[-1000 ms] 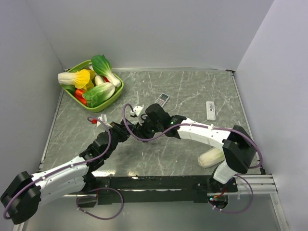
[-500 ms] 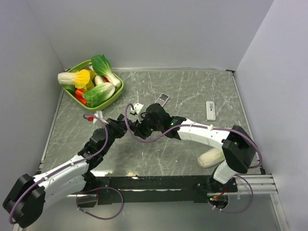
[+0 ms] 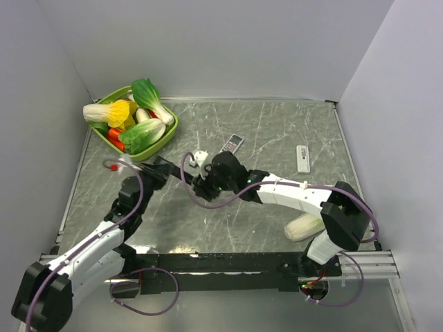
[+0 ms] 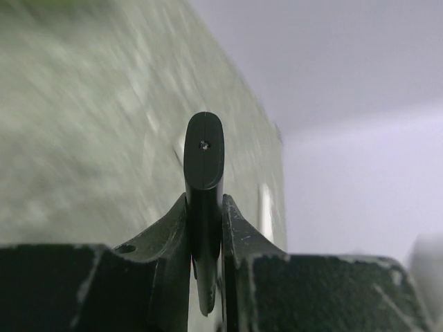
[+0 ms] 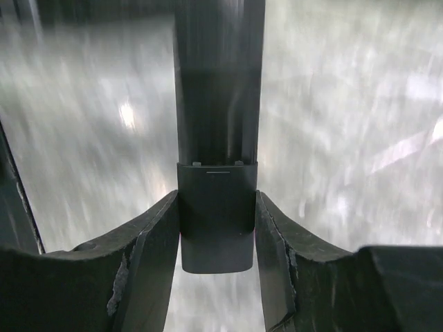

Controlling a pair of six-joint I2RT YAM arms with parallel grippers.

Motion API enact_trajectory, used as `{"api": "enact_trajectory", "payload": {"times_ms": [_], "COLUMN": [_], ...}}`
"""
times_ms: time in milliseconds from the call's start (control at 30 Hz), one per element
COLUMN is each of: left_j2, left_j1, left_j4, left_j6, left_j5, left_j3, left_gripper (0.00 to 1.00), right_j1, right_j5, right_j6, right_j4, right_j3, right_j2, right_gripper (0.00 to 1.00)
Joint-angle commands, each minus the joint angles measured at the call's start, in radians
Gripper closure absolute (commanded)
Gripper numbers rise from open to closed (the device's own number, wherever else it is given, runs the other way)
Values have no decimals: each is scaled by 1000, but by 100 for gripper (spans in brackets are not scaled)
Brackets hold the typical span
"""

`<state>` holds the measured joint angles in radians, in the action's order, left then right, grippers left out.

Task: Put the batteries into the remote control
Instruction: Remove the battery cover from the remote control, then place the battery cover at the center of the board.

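My right gripper (image 3: 203, 182) is shut on a black remote control (image 5: 218, 104), held lengthwise between its fingers, with the end section (image 5: 217, 221) clamped between the pads. My left gripper (image 3: 160, 166) is shut on the same remote, seen edge-on with a small hole in its end. In the top view the two grippers are apart, the left one a short way left of the right one. No batteries show in any view.
A green basket (image 3: 168, 133) of vegetables stands at the back left, close behind my left gripper. A small grey remote (image 3: 232, 143) and a white remote (image 3: 302, 158) lie further back. A pale cabbage (image 3: 304, 226) rests by the right arm's base.
My left gripper has pulled back and to the left, away from the right gripper, holding the remote. The right gripper has stayed roughly in place, still holding the remote's end section.
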<state>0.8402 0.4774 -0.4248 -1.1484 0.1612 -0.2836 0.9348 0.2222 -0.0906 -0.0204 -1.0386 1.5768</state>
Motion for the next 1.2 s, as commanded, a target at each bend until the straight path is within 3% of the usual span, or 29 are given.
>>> {"api": "enact_trajectory", "payload": {"times_ms": [0, 267, 733, 933, 1167], "left_j2": [-47, -61, -168, -194, -197], "left_j1": [-149, -195, -197, -197, -197], "left_j4": [-60, -77, 27, 8, -74], "left_j6": [-2, -19, 177, 234, 248], "left_j5": [285, 218, -130, -238, -348], "left_j3": [-63, -61, 6, 38, 92], "left_gripper": [99, 99, 99, 99, 99], "right_j1": [16, 19, -51, -53, -50], "right_j5": [22, 5, -198, -257, -248], "right_j6": [-12, 12, 268, 296, 298], "right_j4": [332, 359, 436, 390, 382], "right_j3": [80, 83, 60, 51, 66], "right_j2": [-58, -89, 55, 120, 146], "right_gripper": [80, 80, 76, 67, 41]}}
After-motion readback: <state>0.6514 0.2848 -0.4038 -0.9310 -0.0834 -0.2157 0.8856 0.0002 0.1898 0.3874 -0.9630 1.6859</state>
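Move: The right hand pinches the battery cover at the remote control's end. The remote's middle is about 8 cm to this hand's left and 4 cm ahead, roughly level, and the bare table spot it heads for is about 11 cm right, 3 cm back and 14 cm below. The loose batteries lie some 8 cm ahead, 21 cm right, on the table. The left hand grips the remote, its middle about 3 cm to the right; the vegetable basket is about 24 cm ahead, 12 cm left and lower. Down and to the right, the right hand leaves the remote with the cover still pinched, sinking some 13 cm towards the bare table while its wrist turns the fingers steeply downward. The left hand, keeping the remote, springs about 10 cm left and a little forward and up, yawing counter-clockwise, then eases back right and back towards itself, lowering at the end. ##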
